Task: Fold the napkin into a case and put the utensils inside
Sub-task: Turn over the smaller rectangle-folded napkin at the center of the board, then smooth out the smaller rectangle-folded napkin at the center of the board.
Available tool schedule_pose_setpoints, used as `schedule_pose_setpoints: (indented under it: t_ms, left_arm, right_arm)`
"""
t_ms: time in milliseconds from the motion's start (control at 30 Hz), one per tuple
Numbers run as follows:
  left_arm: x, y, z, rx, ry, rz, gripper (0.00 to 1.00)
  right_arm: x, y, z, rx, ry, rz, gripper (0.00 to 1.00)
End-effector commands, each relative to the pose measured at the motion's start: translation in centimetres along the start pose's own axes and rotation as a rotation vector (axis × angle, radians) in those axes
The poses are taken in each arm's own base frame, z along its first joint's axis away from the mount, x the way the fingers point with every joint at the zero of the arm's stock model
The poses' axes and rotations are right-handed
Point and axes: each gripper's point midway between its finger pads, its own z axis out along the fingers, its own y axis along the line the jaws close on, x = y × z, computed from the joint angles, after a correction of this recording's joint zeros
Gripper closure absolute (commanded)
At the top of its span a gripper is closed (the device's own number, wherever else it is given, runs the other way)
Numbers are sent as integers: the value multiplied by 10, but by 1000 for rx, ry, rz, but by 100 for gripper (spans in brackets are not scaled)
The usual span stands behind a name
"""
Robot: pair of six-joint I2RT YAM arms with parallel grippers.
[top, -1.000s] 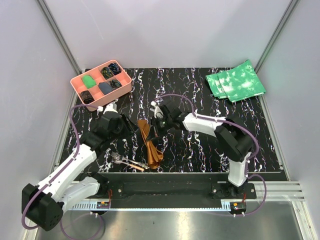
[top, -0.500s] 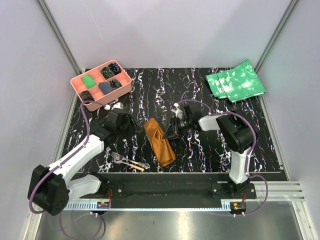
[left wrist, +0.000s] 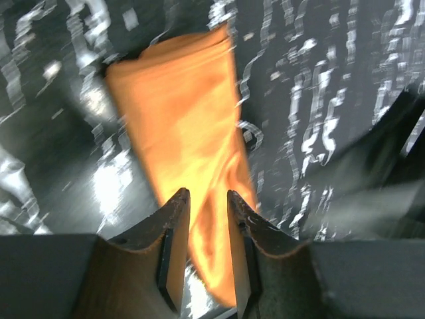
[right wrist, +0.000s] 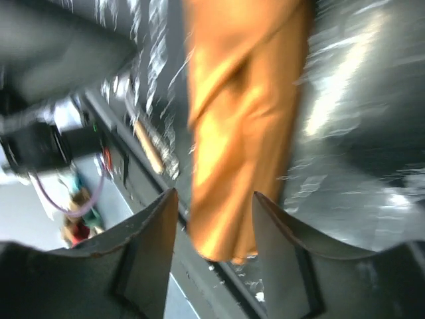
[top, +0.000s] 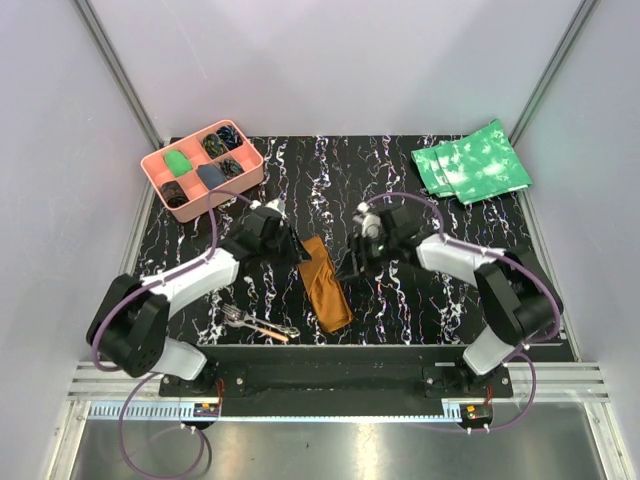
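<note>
The napkin (top: 325,285) lies on the black marbled table as a narrow rust-brown oblong, folded into the case. My left gripper (top: 300,254) is at its far left end. In the left wrist view its jaws (left wrist: 207,199) stand a little apart, with the cloth (left wrist: 179,113) showing in the gap and running away from them. My right gripper (top: 352,267) hovers just right of the cloth, open wide and holding nothing (right wrist: 214,199), with the napkin (right wrist: 246,100) below. The utensils (top: 258,323) lie near the front edge, left of the napkin.
A pink compartment tray (top: 228,192) sits at the back left. Green mottled cloths (top: 470,160) lie at the back right. The table's front rail runs close to the napkin's near end.
The right gripper opened and let the napkin go; it now lies flat. The left arm swung right to the napkin's far end and its jaws narrowed.
</note>
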Motion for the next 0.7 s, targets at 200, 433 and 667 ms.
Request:
schedule_pose_setpoints:
  t_ms: [200,433,667]
  left_arm:
    - [-19,-23,55,58,22,-7,71]
    - [-16,4,83,-53,47,22,71]
    - [-22,-9,67,-23,38,27,72]
  right_arm:
    - [86,23,24,-13,143,-3,66]
    - [103,-11,42,45,197,22,73]
    - [79,20,16,67,145,-23,71]
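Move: The folded napkin slants near to far between the hands. Its far end lies about 5 cm ahead of the left hand, 3 cm to its right and 7 cm below. The utensils are some 15 cm back and 8 cm to the left of that hand, on the board about 8 cm below it. From the right hand, the napkin's near end is about 11 cm back, 3 cm to the left and 6 cm below. Both hands come down onto the napkin's two ends, with the fingertips seeming to meet the cloth. The left swings forward and right, then sinks about 6 cm over the far end with its gap kept narrow. The right first sweeps back some 9 cm towards the near end and then lowers 5 cm, narrowing its fingers to about half their gap and tilting roughly 10 degrees; both then all but stop. ##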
